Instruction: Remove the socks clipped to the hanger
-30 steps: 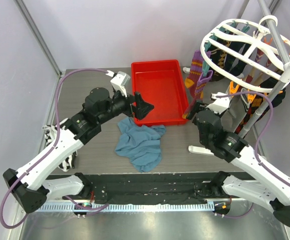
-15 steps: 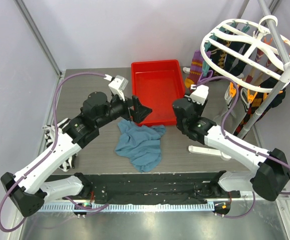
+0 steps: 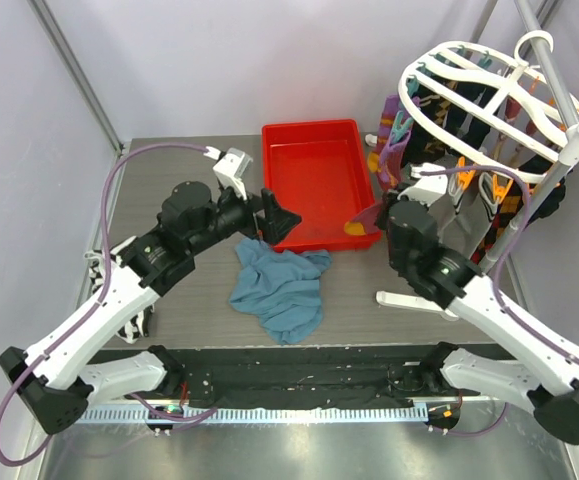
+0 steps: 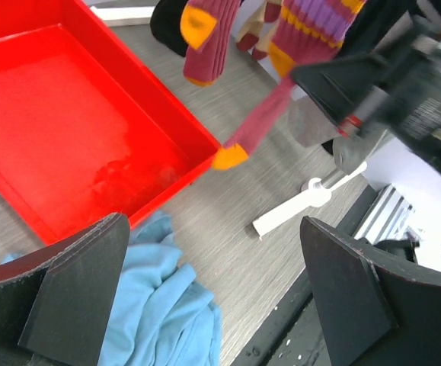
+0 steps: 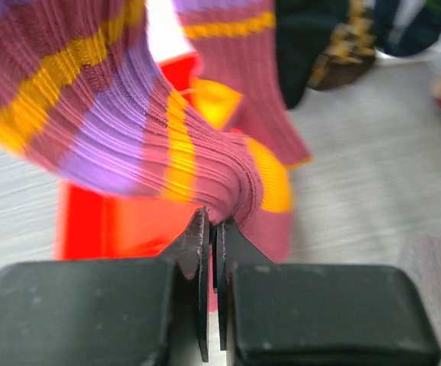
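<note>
The white hanger (image 3: 489, 75) hangs on a pole at the back right, with several socks (image 3: 496, 195) clipped under it. My right gripper (image 3: 377, 214) is shut on a purple, maroon and orange striped sock (image 3: 390, 160) that stretches down from the hanger's left side toward the tray corner. In the right wrist view the fingertips (image 5: 216, 223) pinch a fold of this sock (image 5: 129, 130). In the left wrist view the same sock (image 4: 262, 122) runs taut. My left gripper (image 3: 280, 221) stands open over the tray's front edge, holding nothing.
A red tray (image 3: 309, 128) sits at the back centre, seen also in the left wrist view as the tray (image 4: 159, 80). A blue cloth (image 3: 279, 285) lies crumpled in front of it. The pole's white foot (image 3: 409, 298) rests on the table under my right arm.
My right gripper swung in toward the tray corner, then shut on the striped sock and drew it taut. The hanger tipped slightly leftward. The left gripper barely moved.
</note>
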`<state>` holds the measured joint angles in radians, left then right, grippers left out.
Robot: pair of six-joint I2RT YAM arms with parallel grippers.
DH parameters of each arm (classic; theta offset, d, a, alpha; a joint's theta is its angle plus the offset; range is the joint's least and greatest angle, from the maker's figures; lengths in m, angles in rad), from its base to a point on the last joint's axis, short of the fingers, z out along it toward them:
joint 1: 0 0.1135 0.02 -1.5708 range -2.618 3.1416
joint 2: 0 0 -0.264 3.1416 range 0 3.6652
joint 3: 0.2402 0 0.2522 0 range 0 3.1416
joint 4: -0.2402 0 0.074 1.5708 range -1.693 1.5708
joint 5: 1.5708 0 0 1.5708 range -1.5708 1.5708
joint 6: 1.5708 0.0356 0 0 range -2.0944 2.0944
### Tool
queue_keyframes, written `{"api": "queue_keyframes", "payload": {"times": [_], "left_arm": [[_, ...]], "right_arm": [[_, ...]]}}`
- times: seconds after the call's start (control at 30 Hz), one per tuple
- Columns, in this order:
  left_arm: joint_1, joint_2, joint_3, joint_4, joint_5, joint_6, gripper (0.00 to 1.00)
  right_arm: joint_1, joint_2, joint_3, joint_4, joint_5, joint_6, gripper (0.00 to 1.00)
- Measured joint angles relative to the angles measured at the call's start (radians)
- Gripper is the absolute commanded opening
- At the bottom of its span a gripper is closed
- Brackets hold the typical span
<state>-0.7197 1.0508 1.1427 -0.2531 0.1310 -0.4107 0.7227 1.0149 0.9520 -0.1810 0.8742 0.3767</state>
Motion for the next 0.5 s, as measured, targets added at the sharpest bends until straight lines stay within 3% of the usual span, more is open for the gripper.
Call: {"api": "queue_keyframes", "payload": {"times": [0.27,0.5], "left_arm": [[-0.002,0.177,0.251,-0.034,0.023,-0.002,1.00],[-0.023,0.371,0.568,-0.061,0.029,0.003,1.00]], "right_arm": [[0.000,-0.193,-0.016,-0.058,-0.243,-0.040,0.01],[0.000,-0.221,-0.053,-0.092,-0.349,-0.045,0.01]]}}
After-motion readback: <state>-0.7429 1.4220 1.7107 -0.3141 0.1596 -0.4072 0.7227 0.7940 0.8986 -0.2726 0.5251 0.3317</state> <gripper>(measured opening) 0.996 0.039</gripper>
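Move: The striped sock in my right grip still hangs from its teal clips; its cuff is about 17 cm to the right of my left hand, 10 ahead and 8 higher, and from my right hand some 5 cm ahead and 9 up. The neighbouring striped sock hangs about 14 cm ahead and 15 right of my left hand, a few centimetres higher. The red bin's middle is roughly 20 cm ahead of that hand, 5 right, nearly 30 below. I lift my left hand about 11 cm, carrying it right and forward at a quickening pace towards the clipped cuff, fingers wide open and tilting slightly upward. Meanwhile my right hand keeps its pinch on the sock's lower part and draws it back about 5 cm and a little left, rising some 3 cm before sinking again, while swinging about 20 degrees counter-clockwise. ##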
